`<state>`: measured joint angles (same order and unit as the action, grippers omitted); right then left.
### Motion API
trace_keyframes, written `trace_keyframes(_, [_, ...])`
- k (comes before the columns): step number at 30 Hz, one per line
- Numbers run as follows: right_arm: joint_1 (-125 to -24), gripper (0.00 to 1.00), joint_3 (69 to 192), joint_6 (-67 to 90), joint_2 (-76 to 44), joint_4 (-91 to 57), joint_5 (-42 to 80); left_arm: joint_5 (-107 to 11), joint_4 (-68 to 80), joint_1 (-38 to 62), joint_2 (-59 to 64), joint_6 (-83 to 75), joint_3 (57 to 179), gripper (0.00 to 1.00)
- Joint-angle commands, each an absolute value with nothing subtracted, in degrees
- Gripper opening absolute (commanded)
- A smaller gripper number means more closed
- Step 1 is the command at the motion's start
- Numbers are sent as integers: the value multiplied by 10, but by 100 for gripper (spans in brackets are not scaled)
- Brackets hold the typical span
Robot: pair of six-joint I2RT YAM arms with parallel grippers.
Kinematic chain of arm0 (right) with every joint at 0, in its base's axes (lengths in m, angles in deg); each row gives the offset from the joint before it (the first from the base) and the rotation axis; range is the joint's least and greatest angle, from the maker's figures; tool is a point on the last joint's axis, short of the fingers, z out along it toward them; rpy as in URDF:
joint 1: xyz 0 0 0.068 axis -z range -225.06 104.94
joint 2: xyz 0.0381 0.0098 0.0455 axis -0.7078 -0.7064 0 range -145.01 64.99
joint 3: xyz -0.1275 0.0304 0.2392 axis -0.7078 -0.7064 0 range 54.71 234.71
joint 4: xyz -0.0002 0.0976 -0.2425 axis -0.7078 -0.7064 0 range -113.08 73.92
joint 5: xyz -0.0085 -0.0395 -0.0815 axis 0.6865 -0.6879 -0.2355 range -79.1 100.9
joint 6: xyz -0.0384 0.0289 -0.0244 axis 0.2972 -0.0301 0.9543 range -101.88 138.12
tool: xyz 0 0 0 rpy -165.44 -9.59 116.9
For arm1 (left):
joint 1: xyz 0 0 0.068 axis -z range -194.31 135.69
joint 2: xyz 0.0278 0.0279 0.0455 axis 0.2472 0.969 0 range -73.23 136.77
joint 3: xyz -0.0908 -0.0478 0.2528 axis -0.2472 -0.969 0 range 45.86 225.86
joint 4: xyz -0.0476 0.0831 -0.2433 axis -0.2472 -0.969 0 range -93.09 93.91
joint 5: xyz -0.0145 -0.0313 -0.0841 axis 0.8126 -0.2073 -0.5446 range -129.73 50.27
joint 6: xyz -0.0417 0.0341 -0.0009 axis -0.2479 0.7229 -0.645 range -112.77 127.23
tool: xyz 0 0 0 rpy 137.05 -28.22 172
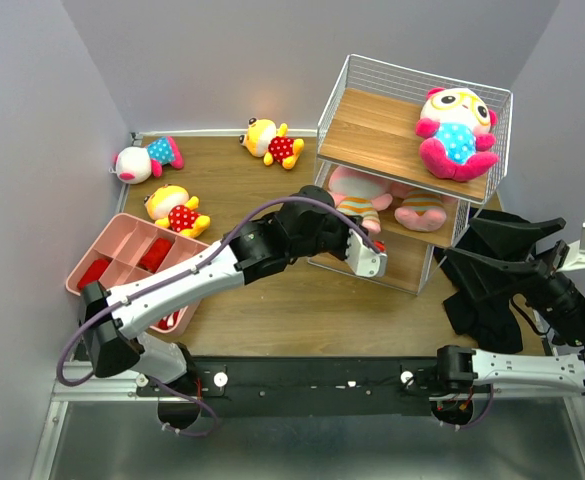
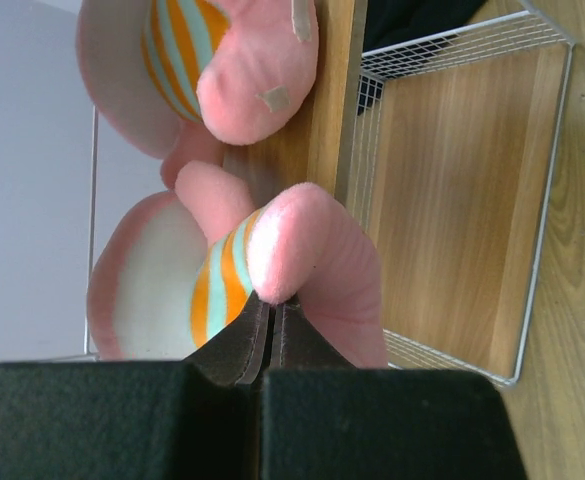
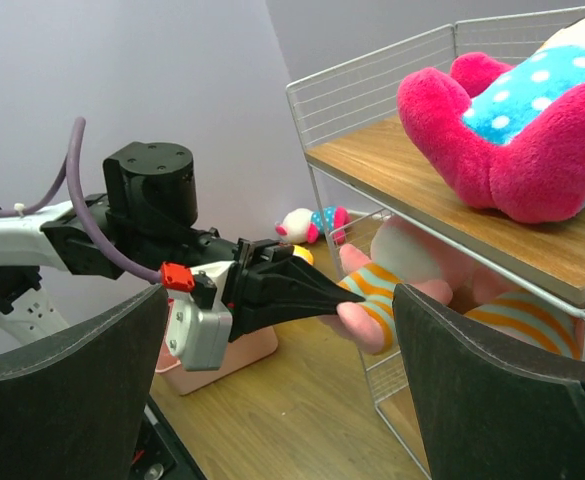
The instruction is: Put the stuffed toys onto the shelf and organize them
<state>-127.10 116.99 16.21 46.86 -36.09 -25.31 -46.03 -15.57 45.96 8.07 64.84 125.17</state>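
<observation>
The shelf stands at the back right. A white-faced toy with pink limbs sits on its top board. Two pink striped pigs lie on the middle board. My left gripper is shut on the foot of the left pig, whose striped leg sticks out past the shelf's front edge. The other pig lies beside it. My right gripper hovers open just right of the shelf, apart from every toy. Another white-faced toy and two yellow toys lie on the table.
A pink divided tray holding red items sits at the left, under the left arm. The shelf's bottom board is bare inside its white wire frame. Grey walls close in the back and left sides.
</observation>
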Motion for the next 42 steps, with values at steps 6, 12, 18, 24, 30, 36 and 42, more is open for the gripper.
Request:
trace_keyframes(6, [-1272,100,1156,165,491,-348,-253,-452,-103,444,115,705,1276,0])
trace_keyframes(12, [-1272,100,1153,166,494,-347,-253,-431,-80,440,123,726,1263,1])
trace_keyframes(18, [-1272,100,1150,165,504,-347,-254,-413,-46,438,119,729,1239,29])
trace_keyframes(24, [-1272,100,1147,161,511,-347,-250,-402,-32,438,120,739,1228,40])
trace_keyframes(30, [-1272,100,1147,159,512,-347,-251,-383,-3,438,106,739,1211,56])
trace_keyframes(36, [-1272,100,1147,159,508,-349,-257,-380,12,440,91,732,1206,78])
trace_keyframes(42, [-1272,100,1154,159,506,-358,-265,-384,23,444,68,713,1188,80])
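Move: The left hand still holds the striped pink toy by a leg at the middle shelf's front edge. The spot for the toy on that board lies about 8 cm ahead, 1 cm left and roughly level with the hand. The other pink toy sits some 10 cm to the right and 5 cm ahead, about level; the panda toy is on the top shelf above it, 11 cm right, 5 cm ahead, 20 cm up. From the right hand the spot is about 20 cm ahead, 16 cm left and 15 cm down. Forward into the middle shelf goes the left hand, about 5 cm and slowing, pushing the pink toy in by its leg while the wrist rolls some 15 degrees, its forward side rising. Partway in, the fingers start to open and spread wide, letting go of the leg; at the end the hand lifts about 2 cm. ##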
